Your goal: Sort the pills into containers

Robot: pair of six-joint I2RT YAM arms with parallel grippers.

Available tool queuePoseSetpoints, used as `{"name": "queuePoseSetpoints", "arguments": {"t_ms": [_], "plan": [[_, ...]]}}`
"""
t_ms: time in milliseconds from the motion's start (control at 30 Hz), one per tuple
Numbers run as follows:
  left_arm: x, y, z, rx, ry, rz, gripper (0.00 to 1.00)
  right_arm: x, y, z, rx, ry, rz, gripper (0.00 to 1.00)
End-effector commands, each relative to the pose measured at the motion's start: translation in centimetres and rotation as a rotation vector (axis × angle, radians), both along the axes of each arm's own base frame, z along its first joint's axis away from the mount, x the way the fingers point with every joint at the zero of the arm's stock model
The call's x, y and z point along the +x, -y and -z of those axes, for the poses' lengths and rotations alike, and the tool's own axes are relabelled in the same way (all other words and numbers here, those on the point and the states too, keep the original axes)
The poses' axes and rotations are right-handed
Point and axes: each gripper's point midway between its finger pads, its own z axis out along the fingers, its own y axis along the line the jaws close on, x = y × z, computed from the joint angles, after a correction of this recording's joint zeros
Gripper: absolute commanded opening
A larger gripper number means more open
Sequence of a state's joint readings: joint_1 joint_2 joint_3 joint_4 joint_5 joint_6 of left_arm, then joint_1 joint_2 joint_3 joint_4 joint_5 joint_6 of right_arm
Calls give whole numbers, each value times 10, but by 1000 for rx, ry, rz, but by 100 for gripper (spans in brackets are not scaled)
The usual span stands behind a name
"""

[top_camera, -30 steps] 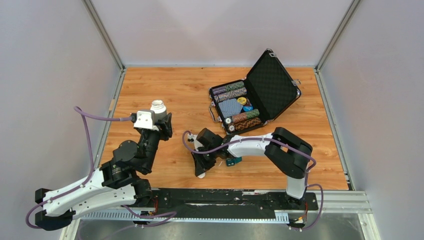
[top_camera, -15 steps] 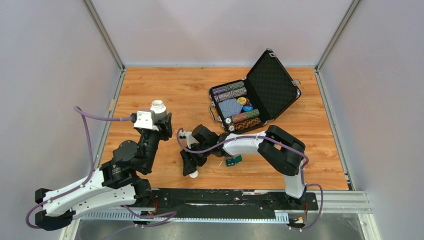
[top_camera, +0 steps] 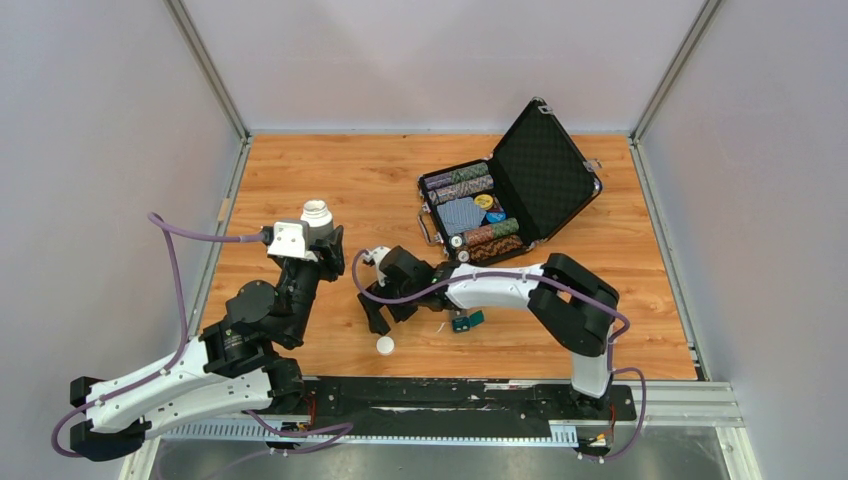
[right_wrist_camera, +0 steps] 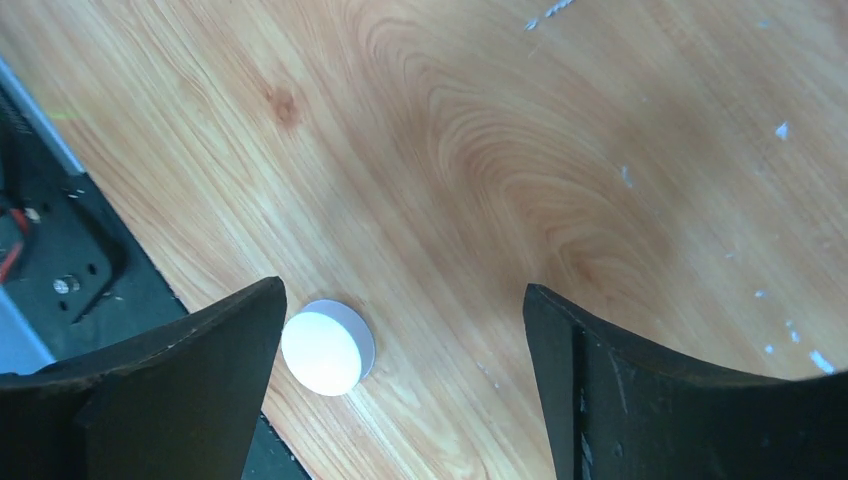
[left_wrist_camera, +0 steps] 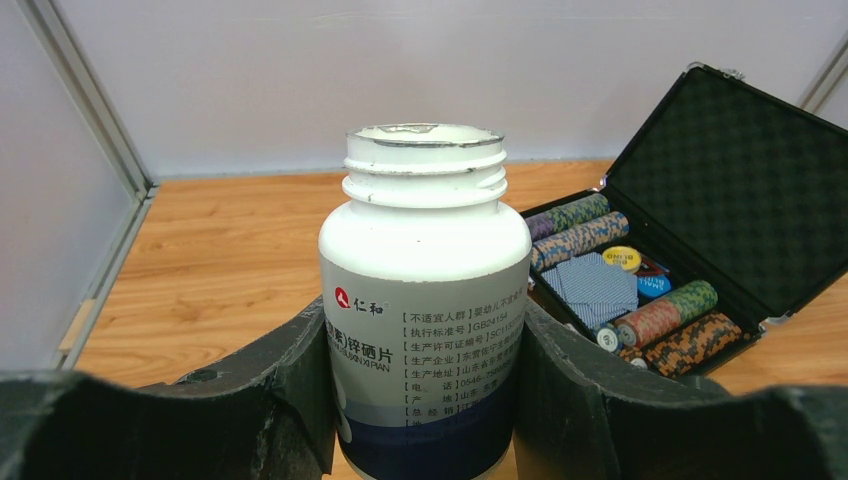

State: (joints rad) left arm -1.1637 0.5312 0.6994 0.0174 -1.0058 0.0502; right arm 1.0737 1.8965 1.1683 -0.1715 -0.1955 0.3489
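My left gripper (top_camera: 320, 238) is shut on a white pill bottle (top_camera: 317, 214) with a blue band and no cap, held upright at the table's left. In the left wrist view the bottle (left_wrist_camera: 425, 270) fills the space between my fingers (left_wrist_camera: 590, 400). The bottle's white cap (top_camera: 384, 345) lies on the wood near the front edge. My right gripper (top_camera: 377, 318) is open just behind the cap; in the right wrist view the cap (right_wrist_camera: 328, 347) lies beside my left finger (right_wrist_camera: 200, 370), free of it. The tiny dark-teal container (top_camera: 467, 321) sits beside the right arm. No pills show.
An open black chip case (top_camera: 500, 200) with chips and cards stands at the back right. The black base rail (top_camera: 450, 398) runs along the near edge. Grey walls close in the table on three sides.
My right gripper carried the white cap leftward, let it go on the table near the front edge, and drew back from it. The left arm and bottle have not moved.
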Motion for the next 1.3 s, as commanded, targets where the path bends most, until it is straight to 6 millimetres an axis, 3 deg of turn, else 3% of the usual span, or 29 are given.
{"name": "queuePoseSetpoints", "arguments": {"t_ms": [0, 267, 433, 667, 800, 1100, 1267], "plan": [[-1, -2, -11, -49, 13, -9, 0, -20, 28, 17, -241, 85, -21, 91], [-1, -1, -12, -59, 14, 0, 0, -47, 30, 29, -353, 83, -30, 91], [-1, 0, -13, -60, 15, 7, 0, -50, 36, 38, -446, 132, -3, 89], [-1, 0, -13, -58, 15, 9, 0, -49, 43, 52, -551, 133, 20, 58], [-1, 0, -13, -60, 17, 9, 0, -50, 44, 48, -546, 127, 30, 46], [0, 6, -6, -52, 6, 16, 0, -44, 56, 40, -535, 90, 100, 42], [2, 17, 3, -28, -8, 38, 0, -30, 67, 7, -435, 46, 171, 39]]}}
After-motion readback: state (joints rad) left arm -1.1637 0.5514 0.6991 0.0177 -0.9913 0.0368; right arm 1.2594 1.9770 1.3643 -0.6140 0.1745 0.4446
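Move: The white bottle cap lies on the table about 4 cm back from the open right hand, level with it left to right and some 2 cm lower. The open pill container stands about 15 cm to that hand's right, level with it fore and aft, with a white sliver 12 cm to the hand's right on the same line, both about 3 cm lower. From the left hand, which holds the bottle, the cap is about 9 cm back, 9 cm right and 32 cm down. Pinches the white cap between the right fingertips: the hand first draws back about 4 cm and sinks a little, swinging its fingers some 25 degrees to point more steeply down, then closes from wide open to roughly half. Keeping that pinch low over the table, it sets off to the right, going about 2 cm. ##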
